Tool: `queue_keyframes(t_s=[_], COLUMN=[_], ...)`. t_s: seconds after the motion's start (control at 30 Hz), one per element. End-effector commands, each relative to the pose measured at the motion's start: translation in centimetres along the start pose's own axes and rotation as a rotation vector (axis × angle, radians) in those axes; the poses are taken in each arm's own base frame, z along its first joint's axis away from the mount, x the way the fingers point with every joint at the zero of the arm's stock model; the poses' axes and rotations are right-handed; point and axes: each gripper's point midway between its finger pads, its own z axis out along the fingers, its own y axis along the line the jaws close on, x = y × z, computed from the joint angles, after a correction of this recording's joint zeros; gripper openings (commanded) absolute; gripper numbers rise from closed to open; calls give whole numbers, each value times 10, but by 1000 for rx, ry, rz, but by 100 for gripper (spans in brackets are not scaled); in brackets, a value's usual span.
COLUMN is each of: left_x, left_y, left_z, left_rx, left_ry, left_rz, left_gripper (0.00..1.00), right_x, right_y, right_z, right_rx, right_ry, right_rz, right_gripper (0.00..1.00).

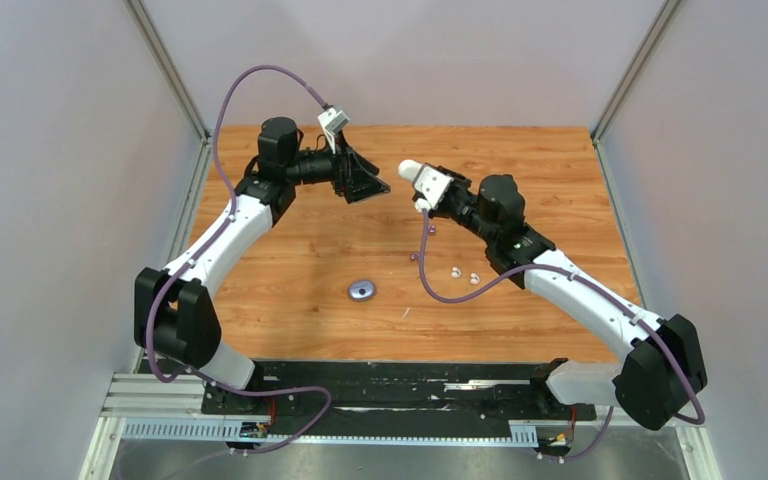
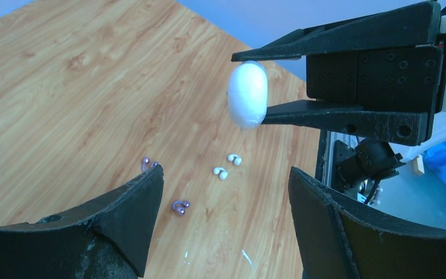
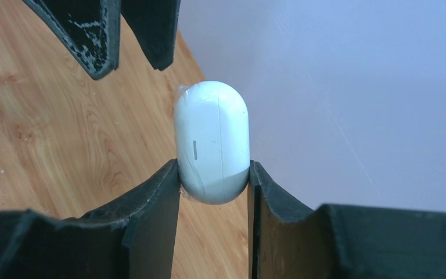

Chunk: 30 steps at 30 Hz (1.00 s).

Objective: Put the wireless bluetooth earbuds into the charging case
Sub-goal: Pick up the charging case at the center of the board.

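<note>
My right gripper [image 3: 213, 174] is shut on the lower end of a white pebble-shaped charging case [image 3: 212, 139], held closed in the air over the far middle of the table [image 1: 407, 167]. My left gripper [image 2: 226, 174] faces it, open and empty, its fingers [image 3: 101, 35] just short of the case. Two white earbuds [image 2: 234, 158] [image 2: 220, 172] and two purple earbuds [image 2: 180, 206] [image 2: 147, 163] lie loose on the wood below. From above, the white buds [image 1: 455, 271] [image 1: 474, 278] sit under the right forearm.
A closed purple case [image 1: 362, 290] lies on the wooden table [image 1: 290, 300] near the front middle. Grey walls close in the far side and both sides. A purple cable [image 1: 440, 290] from the right arm hangs close to the white buds.
</note>
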Motion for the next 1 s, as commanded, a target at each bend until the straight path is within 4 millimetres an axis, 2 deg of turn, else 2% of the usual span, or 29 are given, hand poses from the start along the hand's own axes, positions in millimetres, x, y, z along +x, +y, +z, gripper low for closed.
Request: queue_keyframes(t_s=[0.0,0.43,0.83,0.97], left_x=[-31,-35,-35,-36], left_y=[-17,-23,-26,-25], left_z=[2,8,11,12], left_rx=[76,141,153,157], left_ry=[-56,-59,-58,-63], left_rz=[103,99,112,112], left_gripper=[84,61,50,43], right_x=[-44,-55,-63,-62], right_y=[-25,-18,-12,-9], right_z=[-1,15,22,23], right_rx=[91,92,78,67], right_ry=[-118,-132,-151,-149], right_rz=[-48,-66,-57,-55], right_gripper=[0,0,0,0])
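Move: The left hand, open and empty, has the charging case about 7 cm to its right and 1 cm ahead, roughly level with it. The right hand already grips the case and has the left fingers about 8 cm to its left and 1 cm back. About 28 cm below the right hand, one purple earbud lies 3 cm ahead and 4 cm right, the other 3 cm back, neither left nor right. Right hand carries the case some 4 cm left between the closing left fingers, both rising about 2 cm. ##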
